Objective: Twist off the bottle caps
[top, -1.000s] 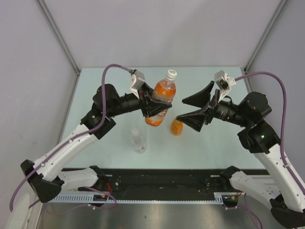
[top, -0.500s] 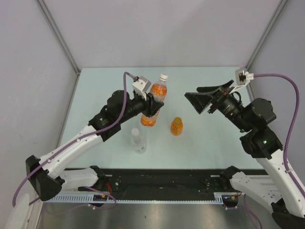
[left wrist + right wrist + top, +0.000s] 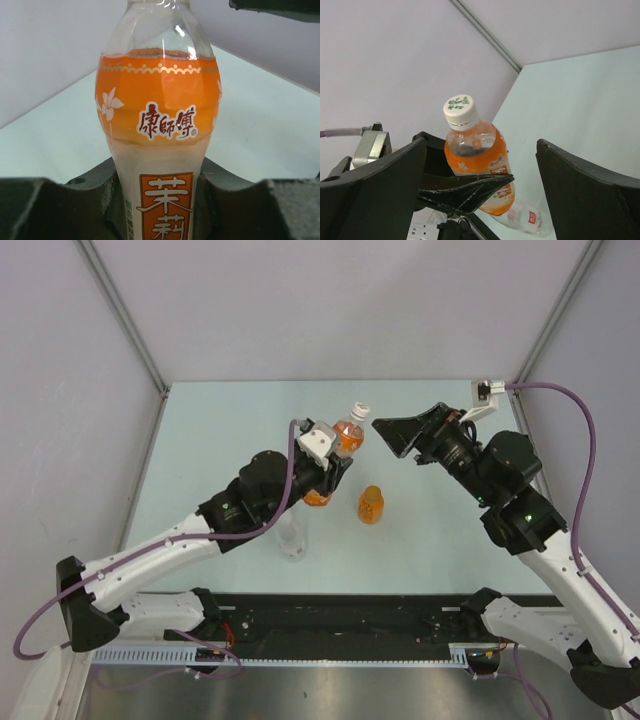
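Note:
My left gripper is shut on the taller orange bottle, holding it off the table and tilted to the right. In the left wrist view both jaws press on its labelled waist. Its white cap is on and points toward my right gripper. That gripper hangs open just right of the cap. In the right wrist view the cap shows ahead of the wide-apart fingers, touching neither.
A short orange bottle with an orange cap stands on the pale table, right of the held one. A clear bottle stands nearer the front, under the left arm. Grey walls close off the left, right and back.
The left arm has lowered the held bottle and tipped its cap toward the right gripper. The right gripper has moved left and closer to the cap.

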{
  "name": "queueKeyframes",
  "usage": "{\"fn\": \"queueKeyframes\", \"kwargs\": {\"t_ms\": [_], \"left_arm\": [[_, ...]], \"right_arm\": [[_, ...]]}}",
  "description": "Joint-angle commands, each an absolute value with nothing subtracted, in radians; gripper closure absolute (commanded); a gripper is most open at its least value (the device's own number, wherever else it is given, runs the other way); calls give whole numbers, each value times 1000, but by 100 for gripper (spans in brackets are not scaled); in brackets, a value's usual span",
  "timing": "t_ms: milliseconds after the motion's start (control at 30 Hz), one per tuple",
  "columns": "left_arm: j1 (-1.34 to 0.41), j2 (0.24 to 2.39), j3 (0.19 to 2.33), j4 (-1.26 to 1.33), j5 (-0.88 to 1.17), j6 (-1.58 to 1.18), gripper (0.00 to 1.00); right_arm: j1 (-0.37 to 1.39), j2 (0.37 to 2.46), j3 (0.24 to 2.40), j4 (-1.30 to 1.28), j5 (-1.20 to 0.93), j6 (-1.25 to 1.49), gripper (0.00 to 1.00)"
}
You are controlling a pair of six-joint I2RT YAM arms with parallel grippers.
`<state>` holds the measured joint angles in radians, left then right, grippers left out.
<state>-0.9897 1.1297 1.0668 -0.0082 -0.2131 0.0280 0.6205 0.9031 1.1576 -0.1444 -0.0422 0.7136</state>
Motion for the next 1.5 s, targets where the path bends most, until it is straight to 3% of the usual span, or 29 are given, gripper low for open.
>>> {"fn": "queueKeyframes", "kwargs": {"t_ms": [0, 333, 667, 967, 1300, 1467], "left_arm": [[-1020, 1158, 1095, 49, -294, 115, 100], [-1052, 1184, 1123, 48, -310, 130, 100], [-1089, 1195, 1129, 41, -330, 146, 100], [-1103, 1200, 1127, 40, -334, 156, 100], [-1108, 1200, 1124, 44, -336, 156, 100], [-1111, 1197, 1126, 46, -342, 158, 100]], "right_arm": [[640, 907, 1187, -84, -5, 723, 6], [646, 931, 1189, -74, -3, 701, 13], [667, 959, 1189, -51, 40, 683, 42], [683, 960, 1189, -32, 60, 670, 46], [687, 959, 1189, -51, 64, 657, 66], [687, 965, 1189, -63, 55, 657, 96]]}}
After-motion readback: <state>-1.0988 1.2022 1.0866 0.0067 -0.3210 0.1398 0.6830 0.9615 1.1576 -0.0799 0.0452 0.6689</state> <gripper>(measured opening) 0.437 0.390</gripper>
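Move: The cap of the orange bottle is about 3 cm ahead of the right hand, 5 cm to its left and 1 cm above it. The small orange bottle stands on the table some 25 cm below that hand, 1 cm ahead and 3 cm left; the clear bottle about 8 cm back, 22 cm left and 21 cm below. From the left hand, which holds the orange bottle, the cap is roughly 4 cm ahead, 5 cm right and 10 cm up. The right hand's wide-open fingers close on the cap from both sides and pinch it, after easing some 2 cm left and forward to meet it. The left hand keeps its grip on the bottle and brings the cap in between them, shifting about 2.5 cm right and a little down while tipping the bottle top rightward by 5 to 10 degrees. ##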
